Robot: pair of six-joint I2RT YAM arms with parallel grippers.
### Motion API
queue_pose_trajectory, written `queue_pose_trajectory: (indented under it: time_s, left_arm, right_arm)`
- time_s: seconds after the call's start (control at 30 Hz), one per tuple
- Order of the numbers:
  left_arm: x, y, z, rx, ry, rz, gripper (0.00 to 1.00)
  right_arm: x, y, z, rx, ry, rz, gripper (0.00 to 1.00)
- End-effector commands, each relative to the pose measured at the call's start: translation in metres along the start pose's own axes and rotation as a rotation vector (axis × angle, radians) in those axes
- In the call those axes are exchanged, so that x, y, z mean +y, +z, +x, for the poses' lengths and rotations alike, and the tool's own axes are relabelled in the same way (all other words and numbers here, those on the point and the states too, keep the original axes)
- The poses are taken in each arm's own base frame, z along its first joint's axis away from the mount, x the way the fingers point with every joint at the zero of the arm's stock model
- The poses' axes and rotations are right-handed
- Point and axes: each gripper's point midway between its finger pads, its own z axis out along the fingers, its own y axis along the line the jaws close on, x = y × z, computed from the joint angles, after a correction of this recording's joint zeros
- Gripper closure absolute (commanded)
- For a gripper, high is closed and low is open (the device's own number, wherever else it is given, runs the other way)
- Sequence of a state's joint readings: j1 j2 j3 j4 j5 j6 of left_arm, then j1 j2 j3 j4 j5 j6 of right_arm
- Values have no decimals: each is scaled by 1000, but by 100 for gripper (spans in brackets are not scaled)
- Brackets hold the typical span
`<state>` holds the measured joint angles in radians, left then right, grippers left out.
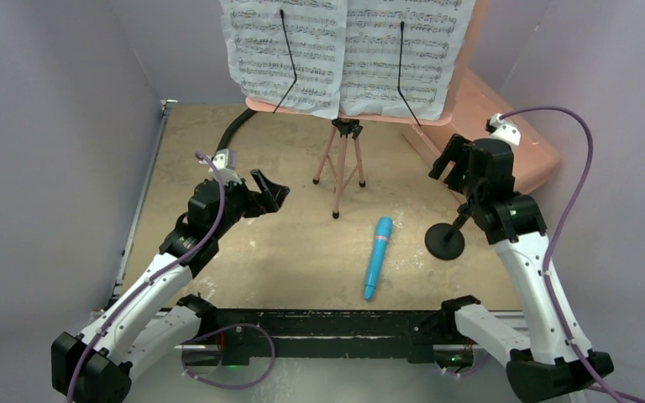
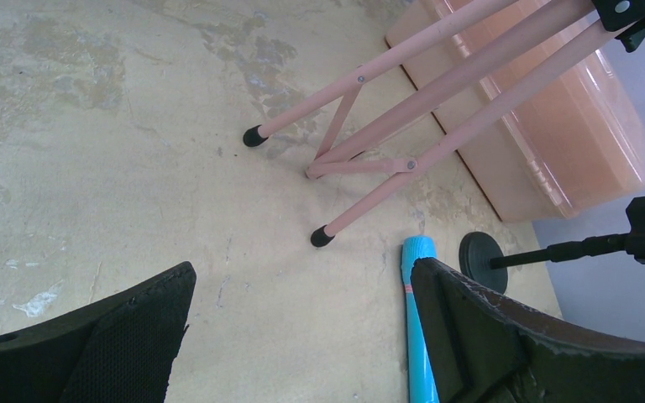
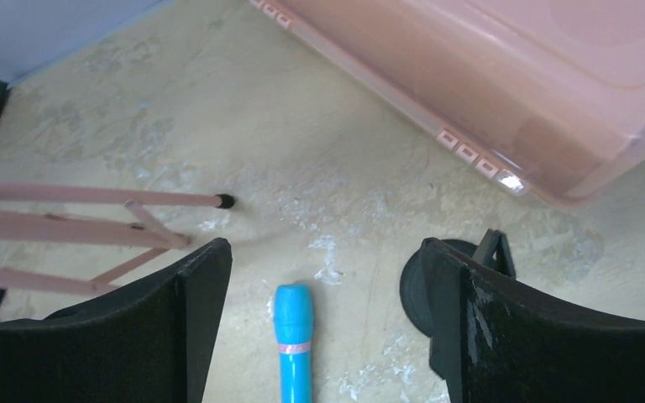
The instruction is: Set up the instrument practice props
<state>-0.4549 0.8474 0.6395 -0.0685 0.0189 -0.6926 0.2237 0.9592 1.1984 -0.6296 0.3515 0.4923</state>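
The pink music stand (image 1: 346,109) is upright on its tripod legs (image 2: 403,117) at the back middle. Two white sheet-music pages (image 1: 290,50) rest on it under black wire arms. On the table in front lies the blue toy microphone (image 1: 378,256), seen too in the right wrist view (image 3: 294,336). To its right, the small black mic stand (image 1: 445,242) is upright on its round base. My left gripper (image 2: 302,273) hovers open left of the tripod, holding nothing. Above the microphone and mic stand base (image 3: 414,290), my right gripper (image 3: 323,249) is open and empty.
A large translucent pink box (image 1: 487,126) lies at the back right, close behind the mic stand. A curved black hose (image 1: 231,130) runs along the back left. Grey walls close in both sides. The black rail (image 1: 319,323) with the arm bases spans the near edge.
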Motion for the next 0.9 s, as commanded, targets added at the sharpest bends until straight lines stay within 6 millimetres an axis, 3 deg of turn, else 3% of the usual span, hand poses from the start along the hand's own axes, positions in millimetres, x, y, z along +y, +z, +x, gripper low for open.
queue_pose_trajectory:
  time_s: [0.0, 0.17, 0.37, 0.6, 0.7, 0.87]
  left_arm:
    - [-6, 1, -6, -30, -3, 29, 1]
    - [-5, 1, -7, -40, -8, 26, 1]
    - [-3, 2, -5, -34, -6, 18, 1]
    - [-10, 6, -11, -54, -4, 45, 1]
    - [-11, 7, -12, -57, -4, 48, 0]
    - [-12, 7, -14, -61, -3, 52, 1]
  right_arm:
    - [-10, 3, -26, -41, 32, 54, 14]
    - [-51, 15, -1, 51, 22, 275, 13]
    - [-77, 11, 16, 79, 25, 397, 14]
    - [-81, 14, 51, 170, 54, 383, 16]
    - [-75, 17, 60, 195, 75, 342, 23]
    - [-73, 17, 59, 189, 87, 329, 52]
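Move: The clip on top of the microphone stand is roughly 9 cm below my right hand, about 5 cm to its right and 2 cm back. From that hand, the blue microphone lies on the table some 8 cm back, 17 cm left and 30 cm down. The storage box is about 30 cm ahead, 11 cm right and 22 cm down. From my left hand, the clip is about 54 cm right, 3 cm back and nearly level. I lower my right hand about 8 cm onto the clip of the microphone stand. I first swing right some 5 cm while easing slightly forward, then draw back about 3 cm as I sink. My fingertips tip some 15 degrees further down and swing about as much clockwise. With the clip between my fingers, I start closing them from wide to a little over half open. ##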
